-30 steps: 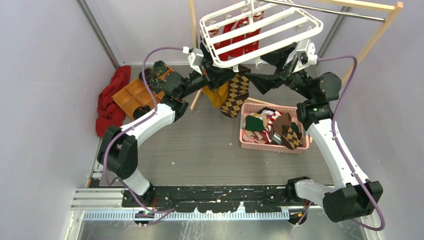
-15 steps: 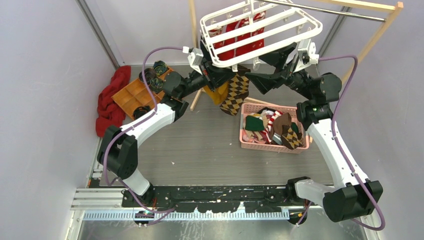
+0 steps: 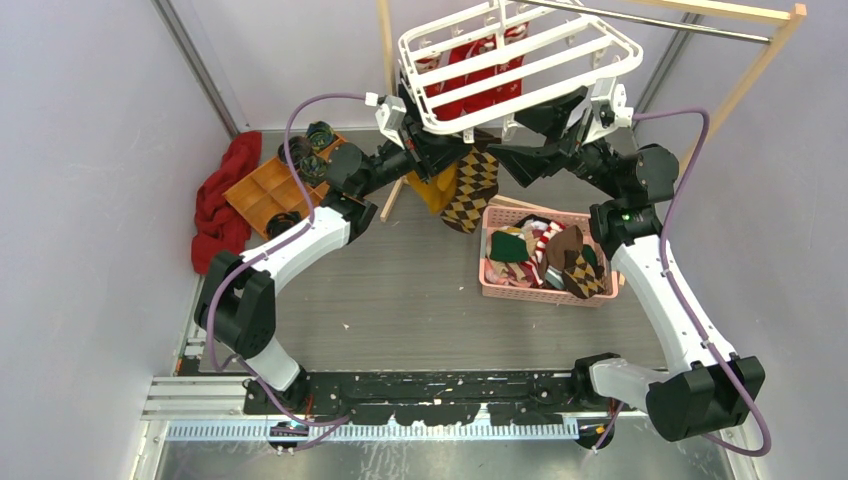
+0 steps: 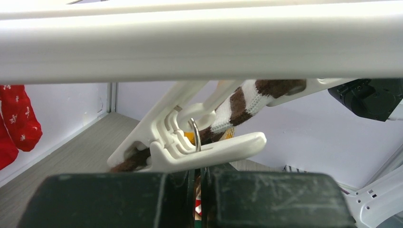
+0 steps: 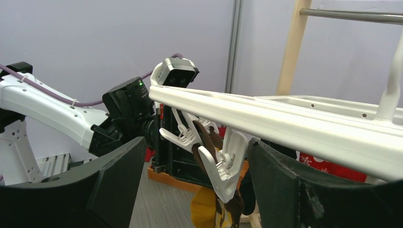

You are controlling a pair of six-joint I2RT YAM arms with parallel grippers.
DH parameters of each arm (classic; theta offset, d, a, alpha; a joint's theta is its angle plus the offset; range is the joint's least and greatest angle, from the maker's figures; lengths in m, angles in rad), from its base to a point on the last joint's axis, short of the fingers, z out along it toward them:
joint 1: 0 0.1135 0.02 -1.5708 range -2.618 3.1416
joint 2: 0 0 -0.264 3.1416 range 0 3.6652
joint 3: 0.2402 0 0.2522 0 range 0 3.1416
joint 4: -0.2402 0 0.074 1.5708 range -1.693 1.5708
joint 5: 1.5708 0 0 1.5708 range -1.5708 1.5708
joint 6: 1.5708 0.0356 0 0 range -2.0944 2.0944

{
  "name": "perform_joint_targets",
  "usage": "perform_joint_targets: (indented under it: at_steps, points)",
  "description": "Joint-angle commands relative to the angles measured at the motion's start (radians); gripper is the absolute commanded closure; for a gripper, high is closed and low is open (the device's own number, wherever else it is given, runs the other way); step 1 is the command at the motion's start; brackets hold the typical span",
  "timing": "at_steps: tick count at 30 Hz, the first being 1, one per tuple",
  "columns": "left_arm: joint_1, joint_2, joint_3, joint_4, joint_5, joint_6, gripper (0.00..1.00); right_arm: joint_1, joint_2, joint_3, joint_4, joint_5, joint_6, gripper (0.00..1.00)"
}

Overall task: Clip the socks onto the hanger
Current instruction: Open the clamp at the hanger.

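The white hanger [image 3: 520, 60] hangs from the rod at the back, with red socks [image 3: 470, 75] showing through its bars. A brown argyle sock [image 3: 470, 190] and a mustard one [image 3: 435, 192] dangle under it. In the left wrist view, a white clip [image 4: 190, 142] bites the brown sock [image 4: 247, 97] just above my left gripper [image 4: 199, 199], which is shut with part of the clip seen between its fingers. My right gripper [image 5: 197, 180] is open, its fingers [image 5: 114, 185] on either side of another white clip [image 5: 228, 166] that grips the brown sock [image 5: 235, 206].
A pink basket [image 3: 487, 268] of loose socks sits on the floor at the right. A wooden tray [image 3: 262, 190] with dark rolled bundles and a red cloth [image 3: 220, 200] lie at the left. The wooden rack's post [image 3: 385, 50] and its metal rod [image 3: 660, 22] stand behind the hanger.
The right arm has edged left under the hanger, and the hanger has swung slightly left. The left arm has stayed put.
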Motion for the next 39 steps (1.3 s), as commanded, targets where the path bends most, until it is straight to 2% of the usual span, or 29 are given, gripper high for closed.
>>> perform_joint_targets:
  at_steps: [1,14,21,32,36,39]
  points:
    - [0.005,-0.003,0.041,0.058,-0.01,0.003,1.0,0.006,0.001,0.043,0.051,0.017,0.026,0.19]
    - [0.006,-0.001,0.046,0.057,-0.01,-0.002,1.0,0.009,0.006,0.042,0.066,0.03,0.038,0.28]
    - [0.005,-0.003,0.047,0.055,-0.01,-0.003,1.0,0.01,0.005,0.041,0.063,0.03,0.038,0.44]
    - [0.005,-0.015,0.038,0.055,-0.009,-0.004,1.0,0.011,0.0,0.045,0.041,0.029,0.027,0.76]
    - [0.001,-0.024,0.032,0.054,0.009,-0.009,1.0,0.015,-0.001,0.049,0.026,0.035,0.021,0.84]
    - [-0.009,-0.039,0.022,0.05,0.033,-0.009,1.0,0.017,-0.003,0.052,0.014,0.041,0.014,0.85]
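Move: The hanger clamp sits between the right hand's open fingers, some 2 cm ahead of the hand point and 1 cm to its left, about level. The hanger's front rail runs roughly 3 cm above that clamp; the neighbouring clamp hangs about 8 cm to the right hand's left and 1 cm ahead, and the argyle sock dangles some 7 cm left, 1 cm back and 9 cm below. From the left hand the clamp to open is about 7 cm right, 3 cm ahead and 2 cm higher. The right hand stays practically in place beneath the front rail, pointing left, and closes its fingers from wide open to about a quarter, slowly at first and then quickly; they come to pinch the clamp's two handles, and the grip effort rises as they stop short of shut. The left hand also holds still, its fingers kept shut with the argyle sock's cuff beside the neighbouring clamp. ##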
